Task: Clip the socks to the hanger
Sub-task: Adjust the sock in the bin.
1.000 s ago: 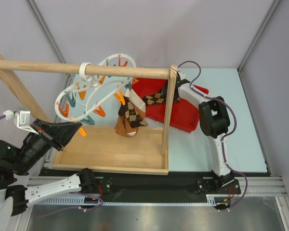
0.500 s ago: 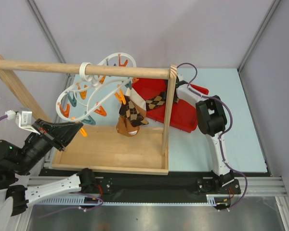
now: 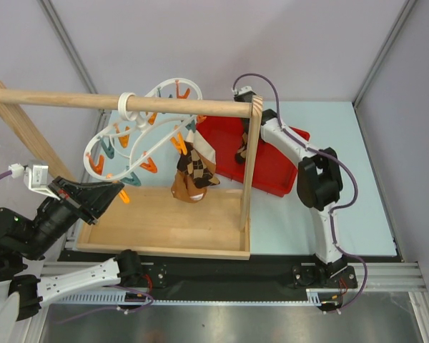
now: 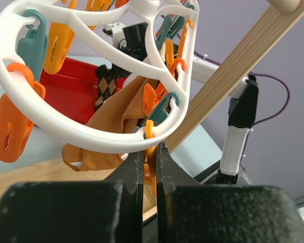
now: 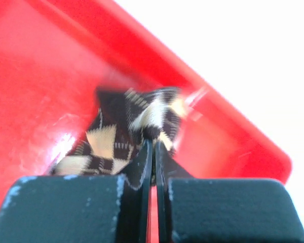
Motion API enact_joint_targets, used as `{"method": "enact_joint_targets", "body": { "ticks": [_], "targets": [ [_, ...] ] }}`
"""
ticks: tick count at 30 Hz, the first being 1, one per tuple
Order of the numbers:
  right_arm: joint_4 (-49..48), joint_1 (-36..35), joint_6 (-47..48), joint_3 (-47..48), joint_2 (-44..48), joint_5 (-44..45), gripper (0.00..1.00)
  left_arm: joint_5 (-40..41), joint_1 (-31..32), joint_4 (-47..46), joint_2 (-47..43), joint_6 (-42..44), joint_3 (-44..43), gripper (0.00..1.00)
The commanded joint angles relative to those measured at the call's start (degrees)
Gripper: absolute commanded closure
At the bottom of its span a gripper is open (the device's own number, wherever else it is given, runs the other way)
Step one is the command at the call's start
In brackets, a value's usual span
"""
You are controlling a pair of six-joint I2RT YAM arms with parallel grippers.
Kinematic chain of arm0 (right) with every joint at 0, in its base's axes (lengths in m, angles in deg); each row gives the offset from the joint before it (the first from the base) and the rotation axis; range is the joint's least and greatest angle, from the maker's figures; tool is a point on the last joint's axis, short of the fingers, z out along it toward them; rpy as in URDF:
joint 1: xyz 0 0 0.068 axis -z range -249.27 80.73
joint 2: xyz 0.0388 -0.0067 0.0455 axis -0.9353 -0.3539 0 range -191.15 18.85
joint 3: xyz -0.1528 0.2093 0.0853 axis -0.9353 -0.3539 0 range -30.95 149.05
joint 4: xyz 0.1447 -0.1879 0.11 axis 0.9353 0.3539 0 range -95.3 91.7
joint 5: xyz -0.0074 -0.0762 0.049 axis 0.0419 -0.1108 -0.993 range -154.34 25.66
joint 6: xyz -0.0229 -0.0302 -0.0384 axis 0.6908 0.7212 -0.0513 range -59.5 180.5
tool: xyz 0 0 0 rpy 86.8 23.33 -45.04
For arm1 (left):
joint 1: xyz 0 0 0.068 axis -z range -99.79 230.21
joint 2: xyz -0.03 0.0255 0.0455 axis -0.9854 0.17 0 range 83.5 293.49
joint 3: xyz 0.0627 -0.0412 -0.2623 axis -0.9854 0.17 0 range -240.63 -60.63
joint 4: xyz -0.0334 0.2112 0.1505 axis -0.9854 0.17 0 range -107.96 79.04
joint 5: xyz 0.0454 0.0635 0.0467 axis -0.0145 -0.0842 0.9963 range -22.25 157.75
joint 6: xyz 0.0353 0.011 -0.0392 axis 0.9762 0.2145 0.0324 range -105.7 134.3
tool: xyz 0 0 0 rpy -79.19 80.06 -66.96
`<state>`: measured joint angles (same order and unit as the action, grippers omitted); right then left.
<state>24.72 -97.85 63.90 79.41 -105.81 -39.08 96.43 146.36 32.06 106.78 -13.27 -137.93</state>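
Observation:
The white wavy hanger (image 3: 139, 136) hangs by its hook loop from a wooden rod (image 3: 71, 98). One argyle sock (image 3: 194, 171) dangles from a clip on its right side. My left gripper (image 3: 119, 191) reaches up to the ring's lower edge, shut on an orange clip peg (image 4: 151, 164) under the ring (image 4: 81, 135). My right gripper (image 3: 241, 153) is over the red tray (image 3: 272, 171), behind the wooden post. It is shut on a bunched fold of the second sock (image 5: 119, 132), which it is lifting off the tray floor (image 5: 45, 66).
The wooden frame's upright post (image 3: 251, 164) stands between the hanger and the red tray. The frame's flat wooden base (image 3: 164, 225) lies under the hanging sock. Grey walls close in at the back and right.
My right gripper has shut on the sock in the red tray, and that arm has risen. The sock has bunched up. The left arm holds still.

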Motion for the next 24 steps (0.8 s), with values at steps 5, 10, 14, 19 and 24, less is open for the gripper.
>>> {"method": "enact_joint_targets", "body": {
  "ticks": [5,10,14,19,24],
  "targets": [
    [1.2,-5.2,17.2,-8.2,10.3,4.0,1.00,-1.9,0.4,-2.9,0.1,-0.7,0.3,1.00],
    [5.5,-5.0,10.9,-15.2,9.4,-5.0,1.00,-2.4,0.3,-3.1,0.8,-0.6,0.0,1.00],
    [11.1,-3.2,3.4,-15.6,4.3,-5.6,0.82,-2.8,0.4,-3.3,1.1,-0.5,-0.3,1.00],
    [6.5,0.8,-5.4,-20.6,9.0,-12.1,0.57,-2.7,0.3,-2.9,1.1,-0.5,-0.4,1.00],
    [3.2,2.5,-9.9,-21.7,14.1,-12.7,0.38,-2.6,0.3,-2.8,1.4,-0.5,-0.5,1.00]
  ]
}}
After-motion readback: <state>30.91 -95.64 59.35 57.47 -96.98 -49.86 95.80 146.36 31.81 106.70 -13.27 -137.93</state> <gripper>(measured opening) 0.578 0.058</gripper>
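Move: The right hand holds the argyle sock, lifted over the far part of the red bin. The bin floor's near-right part, where the sock is to go, lies about 9 cm back, 3 to the right and 12 below; the bin's far rim is roughly 7 cm straight ahead and 8 below. The hanging socks are some 18 cm back, 13 left, at about hand height. From the left hand that floor part lies around 33 cm ahead, 26 right and 40 below. Back towards the robot in a quick arc: the right hand, with the sock still pinched, first rises about 6 cm, then swings down some 16 cm into the near-right part of the bin, drifting right and tipping its fingers more steeply down. Its fingers open wide on the way down and let go of the sock, and the hand starts up again by about 2 cm. ##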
